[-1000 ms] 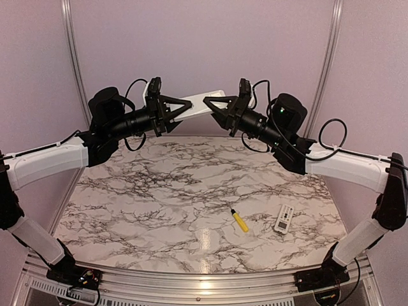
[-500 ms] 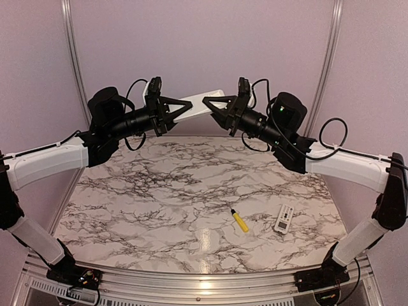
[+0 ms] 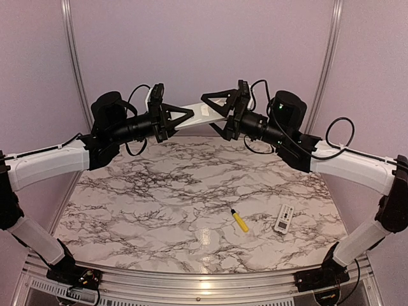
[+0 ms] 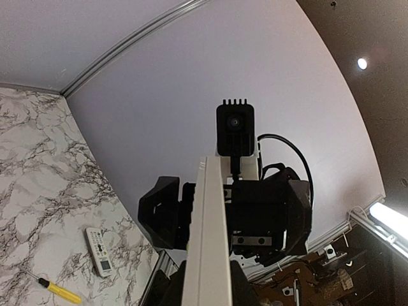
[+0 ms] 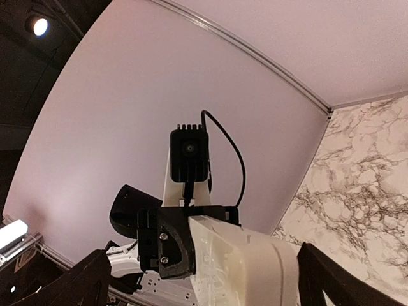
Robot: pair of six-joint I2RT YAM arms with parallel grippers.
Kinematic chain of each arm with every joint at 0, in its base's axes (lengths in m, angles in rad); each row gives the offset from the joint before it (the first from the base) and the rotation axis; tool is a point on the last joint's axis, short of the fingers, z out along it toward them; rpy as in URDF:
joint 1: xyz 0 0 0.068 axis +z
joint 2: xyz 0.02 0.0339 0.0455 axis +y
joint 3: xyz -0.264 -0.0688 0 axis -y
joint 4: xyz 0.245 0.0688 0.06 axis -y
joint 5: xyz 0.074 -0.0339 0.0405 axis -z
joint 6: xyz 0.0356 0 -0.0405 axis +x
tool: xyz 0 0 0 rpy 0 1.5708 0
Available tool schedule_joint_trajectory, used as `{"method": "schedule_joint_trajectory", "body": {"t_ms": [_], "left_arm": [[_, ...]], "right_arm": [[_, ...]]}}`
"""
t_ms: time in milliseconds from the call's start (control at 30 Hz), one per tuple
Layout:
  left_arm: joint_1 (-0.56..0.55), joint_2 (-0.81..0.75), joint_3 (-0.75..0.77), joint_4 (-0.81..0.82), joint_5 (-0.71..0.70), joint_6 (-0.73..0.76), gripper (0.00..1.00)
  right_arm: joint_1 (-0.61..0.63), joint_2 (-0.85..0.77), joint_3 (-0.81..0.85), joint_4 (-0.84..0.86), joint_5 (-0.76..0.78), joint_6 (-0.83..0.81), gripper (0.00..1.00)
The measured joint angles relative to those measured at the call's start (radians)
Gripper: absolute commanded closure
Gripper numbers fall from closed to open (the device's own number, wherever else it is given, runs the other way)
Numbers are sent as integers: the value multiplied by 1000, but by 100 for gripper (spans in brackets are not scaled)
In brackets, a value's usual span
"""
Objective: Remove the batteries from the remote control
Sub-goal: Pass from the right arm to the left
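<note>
The remote control [image 3: 201, 113], a long white bar, hangs high above the back of the table between both arms. My left gripper [image 3: 190, 113] is shut on its left end; in the left wrist view the remote [image 4: 213, 242] runs edge-on up from the dark fingers [image 4: 173, 290]. My right gripper [image 3: 210, 111] stands open, with one jaw above and one below the remote's right end. In the right wrist view the remote [image 5: 255, 268] fills the gap between the widely spread fingers [image 5: 335, 284]. The batteries are hidden.
On the marble table [image 3: 159, 191], at the front right, lie a yellow-handled screwdriver [image 3: 240, 220] and a small white device with buttons [image 3: 284, 218]. Both also show in the left wrist view: the screwdriver [image 4: 56, 289] and the device [image 4: 101, 250]. Purple walls close in the back and sides.
My right gripper has gone from shut on the remote's right end to wide open around it. The left arm has shifted slightly right with the remote still in its grip.
</note>
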Motion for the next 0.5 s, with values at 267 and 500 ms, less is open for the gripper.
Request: {"method": "schedule_joint_trajectory", "body": {"t_ms": [267, 500], "left_arm": [[0, -32, 0, -145, 2, 53, 100], [-3, -103, 5, -372, -43, 132, 100]], "right_arm": [[-42, -114, 0, -224, 5, -113, 1], [-113, -216, 14, -446, 51, -229, 1]]}}
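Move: The passed remote control's middle lies about 4 cm to the left gripper's right, level with it and 1 cm ahead. From the right gripper's hand point, that middle is roughly 4 cm left, level fore and aft. From the right gripper, the yellow screwdriver on the table stands some 10 cm back and 11 right, the second remote some 10 back and 27 right, both about 40 below. Draw the already open right gripper off the remote's end, about 8 cm to the right, tipping its fingers down and turning it slightly clockwise. Keep the left gripper shut on the other end of the remote, sink it some 3 cm, ease it a little left and back, and dip its fingertips about 10 degrees. ##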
